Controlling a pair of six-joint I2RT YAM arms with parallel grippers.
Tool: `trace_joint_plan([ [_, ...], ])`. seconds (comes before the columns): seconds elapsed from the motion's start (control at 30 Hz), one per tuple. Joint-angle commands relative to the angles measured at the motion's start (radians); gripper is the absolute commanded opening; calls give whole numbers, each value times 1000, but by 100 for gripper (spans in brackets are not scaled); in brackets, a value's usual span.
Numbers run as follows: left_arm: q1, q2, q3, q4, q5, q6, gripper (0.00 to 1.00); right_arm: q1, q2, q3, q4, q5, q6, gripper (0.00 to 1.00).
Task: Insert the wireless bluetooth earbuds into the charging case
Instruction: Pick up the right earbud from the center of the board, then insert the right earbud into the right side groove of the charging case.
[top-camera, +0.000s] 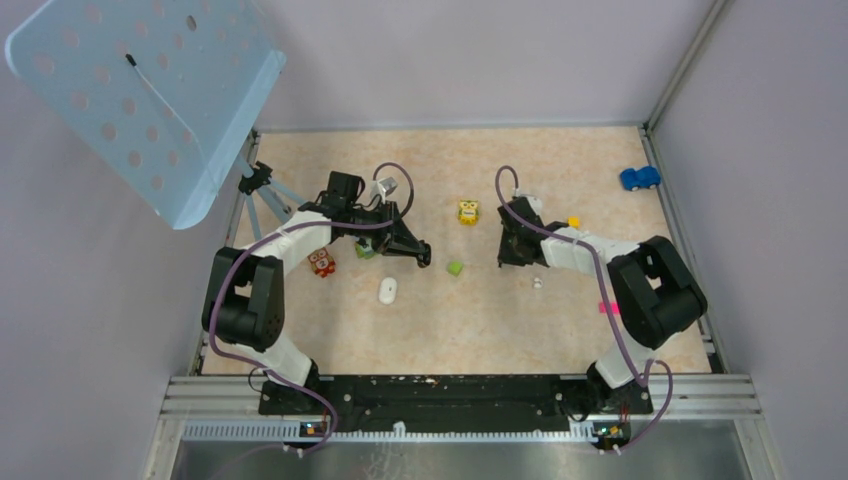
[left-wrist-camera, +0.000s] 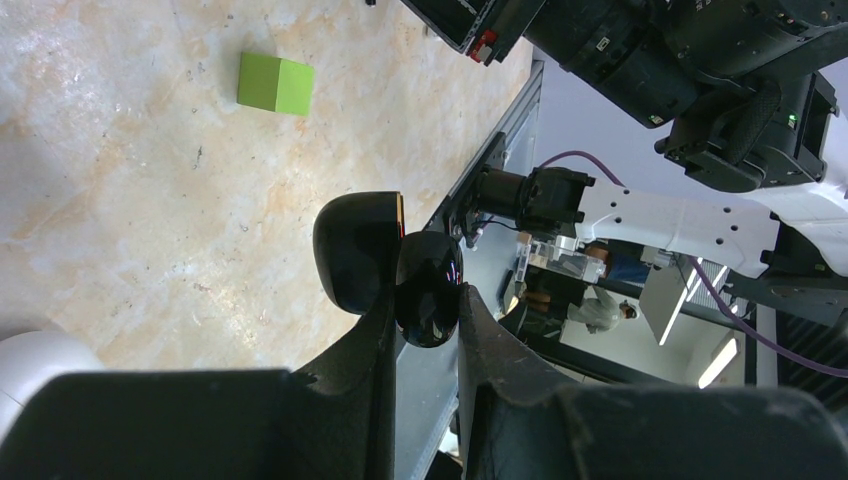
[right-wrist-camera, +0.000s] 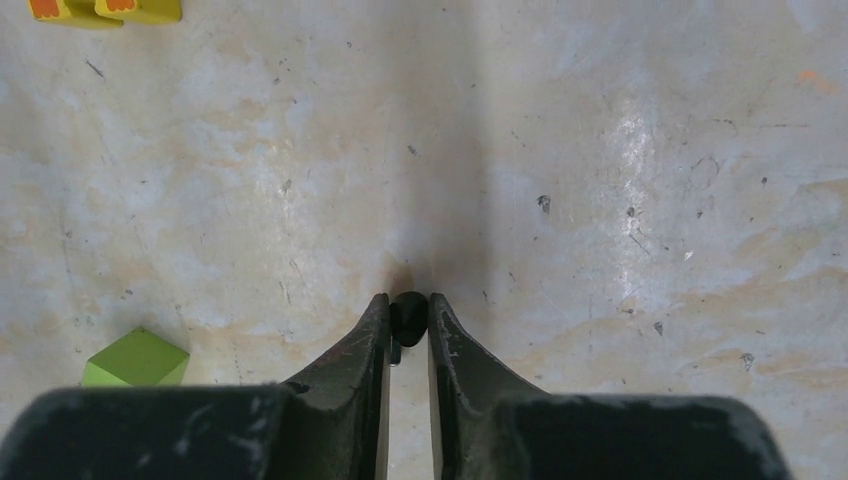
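Observation:
The black glossy charging case (left-wrist-camera: 430, 300) sits pinched between my left gripper's (left-wrist-camera: 425, 298) fingers, held above the table with its lid (left-wrist-camera: 355, 250) swung open to the left. From above, this left gripper (top-camera: 420, 255) hovers left of the table's centre. My right gripper (right-wrist-camera: 408, 308) points down at the tabletop, its fingertips pressed on either side of a tiny black earbud (right-wrist-camera: 409, 312) with a short stem. In the top view the right gripper (top-camera: 510, 258) is right of centre, and the earbud itself is hidden there.
A green cube (top-camera: 455, 268) lies between the two grippers. Nearby are a white oval object (top-camera: 388, 291), a yellow toy (top-camera: 468, 212), a red toy (top-camera: 322, 263) and a small white piece (top-camera: 537, 283). A blue toy car (top-camera: 639, 178) sits at the far right.

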Motion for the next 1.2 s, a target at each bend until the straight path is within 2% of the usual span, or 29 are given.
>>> trace_joint_plan([
  [0.0,-4,-2,-5,18,16,21,0,-7,9,15,28,-11,-13,10],
  [0.13,-5,0,-5,24,26,19,0,-8,-45,-2,91,-80,-88,0],
  [0.33,-32,21,5,36,50,13,0,-7,-195,-61,200,-180,-209,0],
  [0.53,-76,47,21,67,82,-16,0,15,-440,-191,419,-340,-323,0],
  [0.7,-83,73,67,90,149,-81,0,55,-546,-183,447,-386,-355,0],
  [0.77,-83,63,56,177,193,-154,0,88,-567,-175,459,-371,-359,0],
  [0.9,-83,33,-16,553,280,-399,0,174,-604,-172,531,-306,-376,0],
  [1.1,-84,33,-32,703,325,-517,0,234,-628,-198,687,-261,-404,0],
  [1.17,-84,30,-63,795,328,-624,0,236,-632,-236,773,-263,-413,0],
])
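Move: The right hand's fingertips are already round the earbud, just above the table. The case, held open in the left hand, is about 18 cm to its left, 5 cm back and 13 cm higher. From the right hand the green cube lies some 11 cm left, level with it, and the yellow owl 8 cm left and 13 cm ahead. From the left hand the earbud is about 18 cm right, 5 cm ahead and 13 cm below. Right hand lifts the earbud some 24 cm, swinging left towards the case; left hand raises the case rightward. ##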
